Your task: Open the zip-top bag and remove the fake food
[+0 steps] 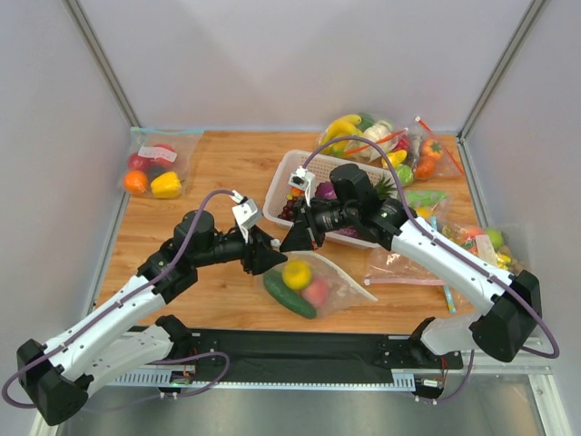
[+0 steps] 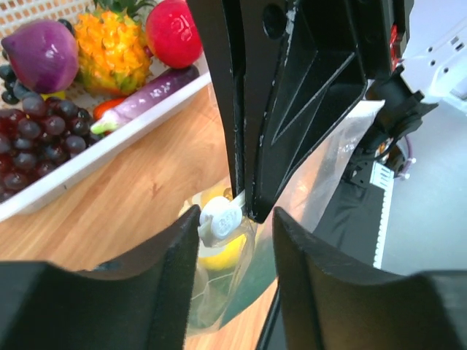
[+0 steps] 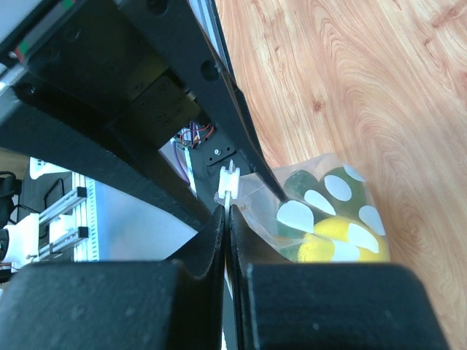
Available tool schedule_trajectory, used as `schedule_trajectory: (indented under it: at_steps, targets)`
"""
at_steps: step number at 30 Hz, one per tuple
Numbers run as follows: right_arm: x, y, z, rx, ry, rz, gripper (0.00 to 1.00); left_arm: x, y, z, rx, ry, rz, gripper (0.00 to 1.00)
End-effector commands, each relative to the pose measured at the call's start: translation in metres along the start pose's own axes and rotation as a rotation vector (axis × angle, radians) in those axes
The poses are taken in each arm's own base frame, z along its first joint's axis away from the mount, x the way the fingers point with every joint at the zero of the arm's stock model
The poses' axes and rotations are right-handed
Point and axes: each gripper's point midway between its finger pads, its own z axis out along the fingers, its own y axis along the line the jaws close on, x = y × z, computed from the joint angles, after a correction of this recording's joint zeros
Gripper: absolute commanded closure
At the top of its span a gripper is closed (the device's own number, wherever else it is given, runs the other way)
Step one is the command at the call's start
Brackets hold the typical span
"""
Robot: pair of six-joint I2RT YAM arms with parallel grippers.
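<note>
The zip-top bag [image 1: 338, 283] hangs from my right gripper above the table in front of the basket. It holds the dark green cucumber [image 1: 289, 295], the yellow round fruit [image 1: 297, 272] and the pink peach [image 1: 316, 292]. My right gripper [image 1: 295, 241] is shut on the bag's zip edge [image 3: 241, 191] just below the white slider [image 3: 228, 182]; the dotted bag [image 3: 328, 211] and yellow fruit [image 3: 328, 246] show beside it. My left gripper [image 2: 235, 222] is open, with its jaws on either side of the white slider [image 2: 220, 221], which rests against its left finger. In the top view it [image 1: 270, 256] meets the right one at the bag's left end.
A white basket [image 1: 281, 182] with purple grapes, a pineapple and red fruits stands just behind the grippers. A bag of peppers [image 1: 154, 168] lies at the back left. Bags with bananas [image 1: 363, 136] and other bags [image 1: 454, 259] lie at the back right and right.
</note>
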Motion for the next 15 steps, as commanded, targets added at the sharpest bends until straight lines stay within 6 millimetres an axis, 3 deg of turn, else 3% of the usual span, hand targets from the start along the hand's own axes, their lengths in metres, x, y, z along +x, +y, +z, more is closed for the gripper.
schedule_trajectory:
  at_steps: [1,6,7,10,15]
  targets:
    - [-0.012,0.012,-0.005,-0.041,-0.049,-0.024,1.0,-0.014,-0.009,0.004,0.057,-0.073,0.018,0.51]
    - [-0.015,0.013,-0.007,-0.036,-0.066,-0.018,1.0,-0.007,-0.012,0.008,0.088,-0.059,0.004,0.71]
    - [-0.015,0.012,-0.007,-0.036,-0.068,-0.015,1.0,-0.007,-0.011,0.009,0.089,-0.057,0.003,0.81]
    - [-0.016,0.011,-0.009,-0.027,-0.082,-0.01,1.0,-0.004,-0.013,0.009,0.099,-0.05,-0.002,0.95]
    - [-0.018,0.011,-0.013,-0.026,-0.097,-0.005,0.99,-0.003,-0.014,0.009,0.107,-0.047,0.007,1.0]
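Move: The zip-top bag's white slider sits just off the open left fingertips, about 2 cm to the right of the left hand and level with it. Hanging below in the bag are the lemon, roughly 5 cm right, 4 back and 14 down, and the cucumber, about 3 right, 8 back and 16 down. The white basket is some 14 cm right, 15 ahead and 14 below. For the right hand, already shut on the bag's zip edge, the slider lies about 2 cm to its left. Ease the left gripper about 1 cm rightward and a touch back, onto the white slider, and close its half-open fingers fully, pinching the zip edge there right beside the right fingertips. Keep the right gripper shut on its part of the edge while it shifts barely 1 cm to the right and slightly forward. ##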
